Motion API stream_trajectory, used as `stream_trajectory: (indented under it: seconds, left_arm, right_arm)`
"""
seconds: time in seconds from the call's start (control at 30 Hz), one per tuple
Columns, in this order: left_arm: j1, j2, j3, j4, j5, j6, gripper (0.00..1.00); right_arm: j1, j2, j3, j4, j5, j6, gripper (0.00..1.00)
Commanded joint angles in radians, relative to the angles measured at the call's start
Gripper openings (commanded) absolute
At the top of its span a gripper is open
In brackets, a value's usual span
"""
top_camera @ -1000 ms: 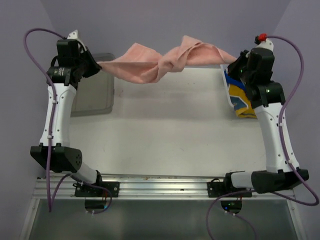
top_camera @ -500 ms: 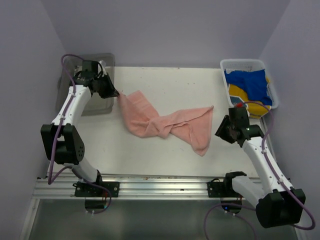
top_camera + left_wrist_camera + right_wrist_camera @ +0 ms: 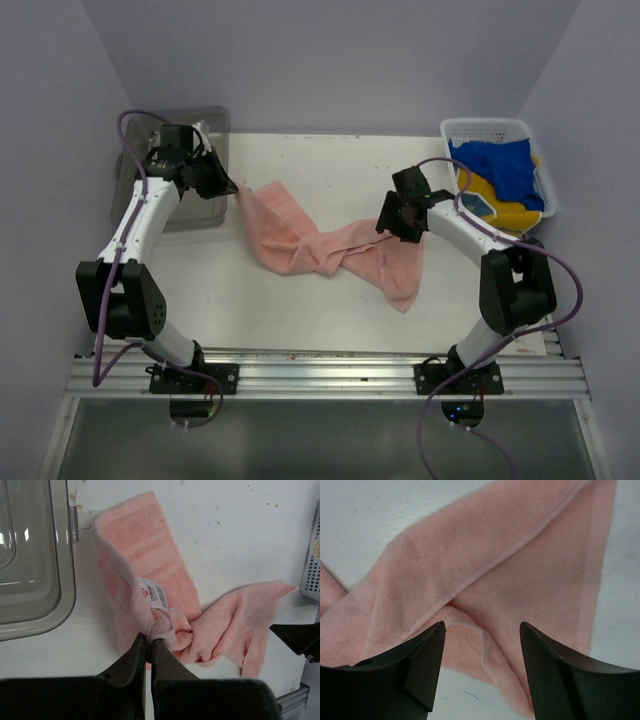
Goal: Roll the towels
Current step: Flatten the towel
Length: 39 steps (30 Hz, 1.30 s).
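Observation:
A salmon pink towel (image 3: 330, 255) lies twisted and bunched across the middle of the table. My left gripper (image 3: 232, 187) is shut on its left corner, beside the white label (image 3: 152, 594); in the left wrist view the jaws (image 3: 148, 641) pinch a fold of pink cloth (image 3: 150, 560). My right gripper (image 3: 400, 225) hovers open over the towel's right end. In the right wrist view the pink cloth (image 3: 510, 570) lies flat below the spread fingers (image 3: 425, 665), with nothing between them. A blue towel (image 3: 495, 165) and a yellow towel (image 3: 505, 212) sit in the basket.
The white mesh basket (image 3: 485, 125) stands at the back right corner, close behind the right arm. A grey translucent tray (image 3: 215, 130) sits at the back left, just left of my left gripper. Lilac walls close in the table on three sides.
The pink towel, held stretched in the air a second ago, now lies on the table. My right gripper has let go of it, opened and moved over its right end. The left stays shut.

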Motion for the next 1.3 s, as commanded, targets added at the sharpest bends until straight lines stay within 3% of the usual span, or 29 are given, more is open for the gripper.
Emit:
stream_trajectory:
  seconds: [0.0, 0.2, 0.4, 0.87, 0.97, 1.0, 1.07, 1.1, 1.27]
  left_arm:
    - [-0.004, -0.055, 0.011, 0.007, -0.007, 0.018, 0.00]
    - [-0.004, -0.067, 0.011, -0.005, -0.007, 0.020, 0.00]
    - [-0.004, -0.075, 0.019, -0.017, -0.006, 0.031, 0.00]
    - [-0.004, -0.076, 0.017, -0.014, 0.006, 0.024, 0.00]
    - [-0.004, -0.082, 0.020, -0.020, -0.001, 0.032, 0.00]
    - [-0.003, -0.085, 0.022, -0.025, -0.004, 0.032, 0.00]
    - [-0.004, -0.085, 0.023, -0.026, -0.006, 0.032, 0.00]
    - [-0.004, -0.084, 0.023, -0.025, -0.006, 0.032, 0.00]
    - [-0.004, -0.038, 0.094, -0.014, 0.028, 0.009, 0.00]
  right_arm:
    - [0.020, 0.078, 0.103, 0.069, -0.050, 0.013, 0.65]
    - [0.020, 0.116, 0.106, 0.061, 0.028, 0.032, 0.67]
    - [-0.155, 0.075, 0.017, 0.130, 0.005, -0.008, 0.66]
    - [-0.223, 0.321, 0.261, 0.078, 0.085, -0.070, 0.60]
    - [-0.223, 0.366, 0.296, 0.063, 0.074, -0.059, 0.48]
    - [-0.221, 0.372, 0.312, 0.057, 0.066, -0.056, 0.29]
    - [-0.221, 0.366, 0.321, 0.058, 0.053, -0.050, 0.05]
    - [-0.223, 0.345, 0.329, 0.061, 0.051, -0.051, 0.00]
    - [-0.220, 0.243, 0.485, 0.067, -0.006, -0.041, 0.00]
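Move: Beneath the right hand's open fingers lies loose towel; the towel's far right corner, which they go for, is about 10 cm ahead, 8 cm to the right and 5 cm lower. The near right corner is some 12 cm back and 4 cm right of the hand, the bunched middle roughly level and 15 cm left, the white basket about 18 cm ahead and 26 cm right. From the left hand, the far right corner is about 44 cm right, 5 cm ahead and 16 cm lower. Easing a couple of centimetres forward, left and down first, the right hand swings about 10 cm right, turning some 10 degrees clockwise, then reaches forward and down to the towel's far right corner. Its fingers shut, pinching the corner, and it starts up and forward. The left hand keeps its pinch on the towel, almost still. ##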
